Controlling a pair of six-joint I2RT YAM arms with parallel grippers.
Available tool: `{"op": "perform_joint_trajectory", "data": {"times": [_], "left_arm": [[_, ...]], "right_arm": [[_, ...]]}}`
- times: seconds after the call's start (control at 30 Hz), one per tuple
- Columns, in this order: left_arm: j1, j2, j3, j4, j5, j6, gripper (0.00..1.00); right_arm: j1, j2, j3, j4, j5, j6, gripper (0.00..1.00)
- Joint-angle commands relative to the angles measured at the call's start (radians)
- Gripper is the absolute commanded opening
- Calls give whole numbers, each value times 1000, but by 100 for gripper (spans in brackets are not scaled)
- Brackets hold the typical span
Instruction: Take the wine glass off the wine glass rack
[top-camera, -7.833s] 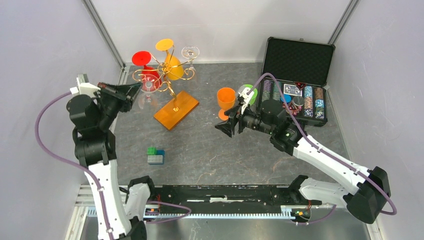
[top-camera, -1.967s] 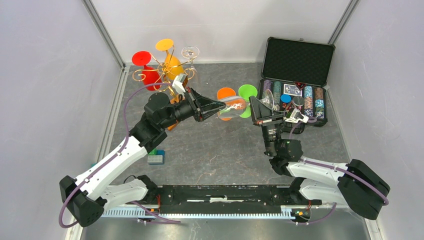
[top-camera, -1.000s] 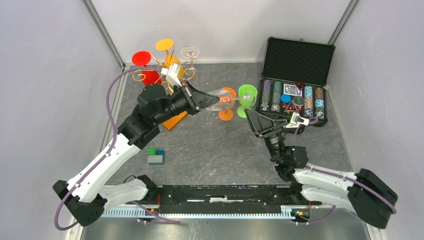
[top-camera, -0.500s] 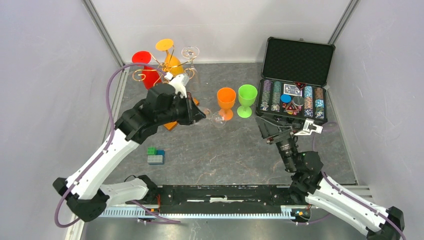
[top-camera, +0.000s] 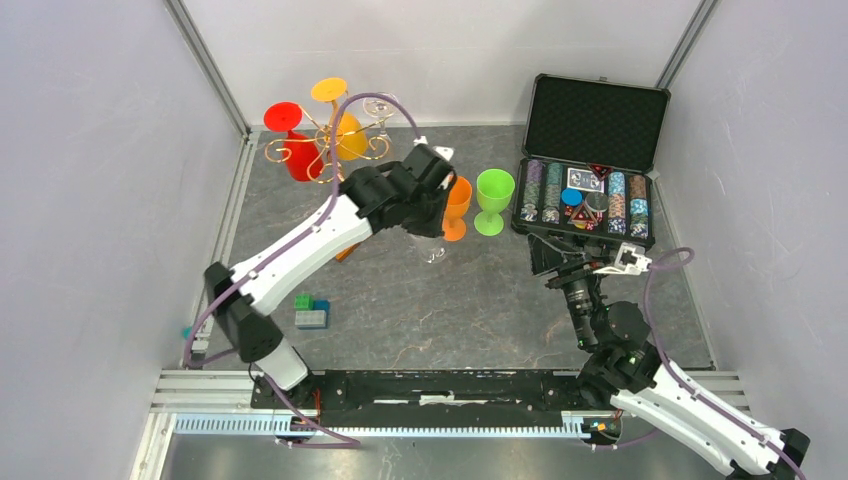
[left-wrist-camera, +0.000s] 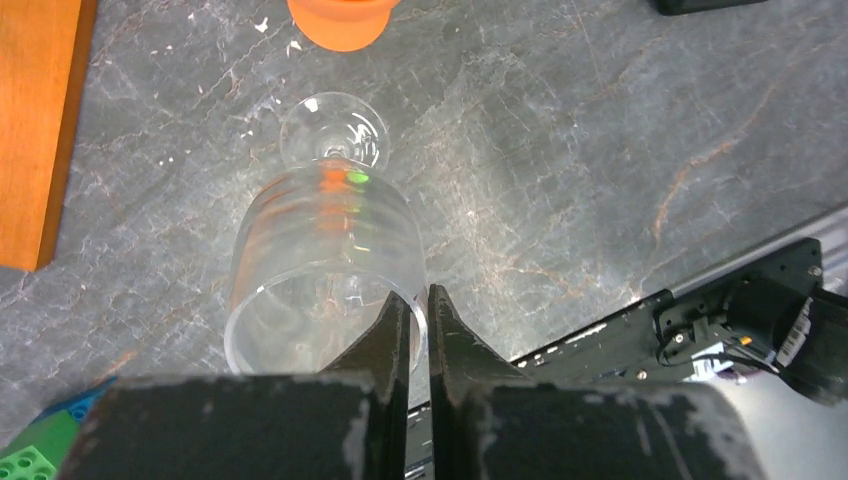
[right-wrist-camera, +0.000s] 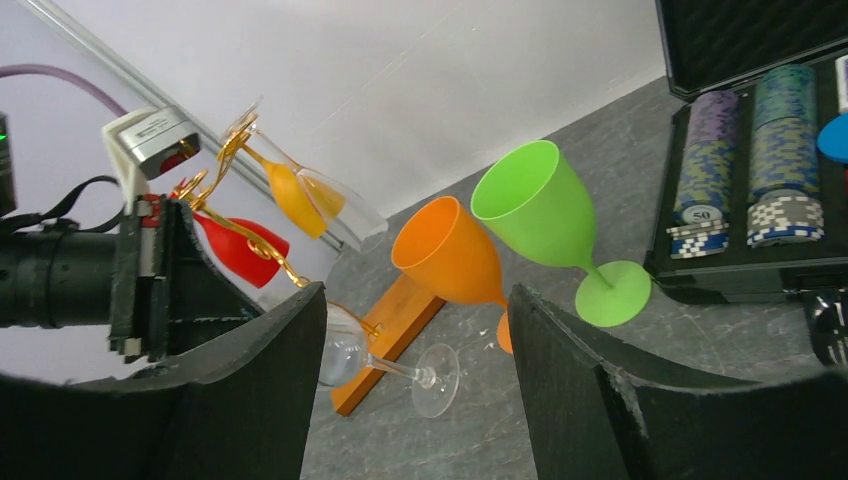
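My left gripper (left-wrist-camera: 420, 300) is shut on the rim of a clear wine glass (left-wrist-camera: 330, 240), one finger inside the bowl and one outside. The glass hangs tilted, its foot (right-wrist-camera: 436, 380) low over the grey table, just in front of an orange goblet (top-camera: 455, 203). From above, the left gripper (top-camera: 426, 215) covers the bowl; only the foot (top-camera: 432, 250) shows. The wine glass rack (top-camera: 325, 142) stands at the back left with a red, an orange and a clear glass on its gold arms; its orange base (left-wrist-camera: 35, 130) is mostly behind my arm. My right gripper (top-camera: 568, 262) stands open and empty.
A green goblet (top-camera: 493, 200) stands right of the orange one. An open black case of poker chips (top-camera: 585, 195) fills the back right. Green and blue toy bricks (top-camera: 311, 312) lie front left. White walls close both sides.
My left arm has swung right and turned its gripper downward, bringing the clear glass from lying sideways to hanging foot-down beside the orange goblet. The right arm has drawn away from the middle of the table.
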Motion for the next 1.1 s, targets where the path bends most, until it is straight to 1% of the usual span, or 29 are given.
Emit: {"op": "perform_joint_trajectory", "data": {"times": [0.0, 0.13, 0.3, 0.53, 0.7, 0.77, 0.8, 0.9, 1.0, 1.07], "left_arm": [[-22, 120, 156, -47, -53, 69, 2], [-41, 210, 218, -49, -24, 77, 2], [-48, 295, 254, -49, 1, 73, 2], [-53, 332, 265, -49, 1, 76, 3], [-53, 337, 274, -48, 7, 81, 15], [-53, 332, 278, -49, 8, 84, 24], [-52, 326, 283, -49, 6, 86, 31], [-53, 311, 305, -54, 7, 93, 45], [-52, 290, 344, -66, 9, 105, 53], [-51, 268, 365, -64, 8, 109, 62]], "right_arm": [[3, -28, 46, -68, 56, -29, 71], [3, -53, 46, -94, 79, -34, 71], [4, -76, 46, -115, 99, -39, 71], [3, -87, 50, -117, 89, -38, 71], [4, -77, 59, -114, 83, -41, 71], [4, -76, 58, -115, 79, -39, 71], [3, -75, 59, -114, 78, -40, 71], [3, -76, 57, -114, 76, -36, 71], [3, -75, 57, -114, 75, -35, 71], [3, -73, 58, -113, 75, -33, 71]]}}
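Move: The left hand already holds the clear wine glass pinched by its rim, foot down. The bare spot it is bound for lies about 4 cm ahead, 3 cm right and 22 cm below. From the hand, the orange glass stands some 13 cm ahead and 4 cm right, the green glass 14 cm ahead and 12 cm right, both middles roughly 14 cm below. From the empty right hand the spot is some 6 cm ahead, 17 cm left and 25 cm below. The left hand carries the clear glass down about 6 cm and right some 5 cm, a little forward as well, easing it by roughly 10 degrees of wrist tilt onto the bare table on the near side of the orange glass. It holds there briefly, then opens its fingers to about half, one inside the bowl and one outside, and starts to rise about 2 cm, while the empty right hand edges some 2 cm to its right, out of the way, still open. ##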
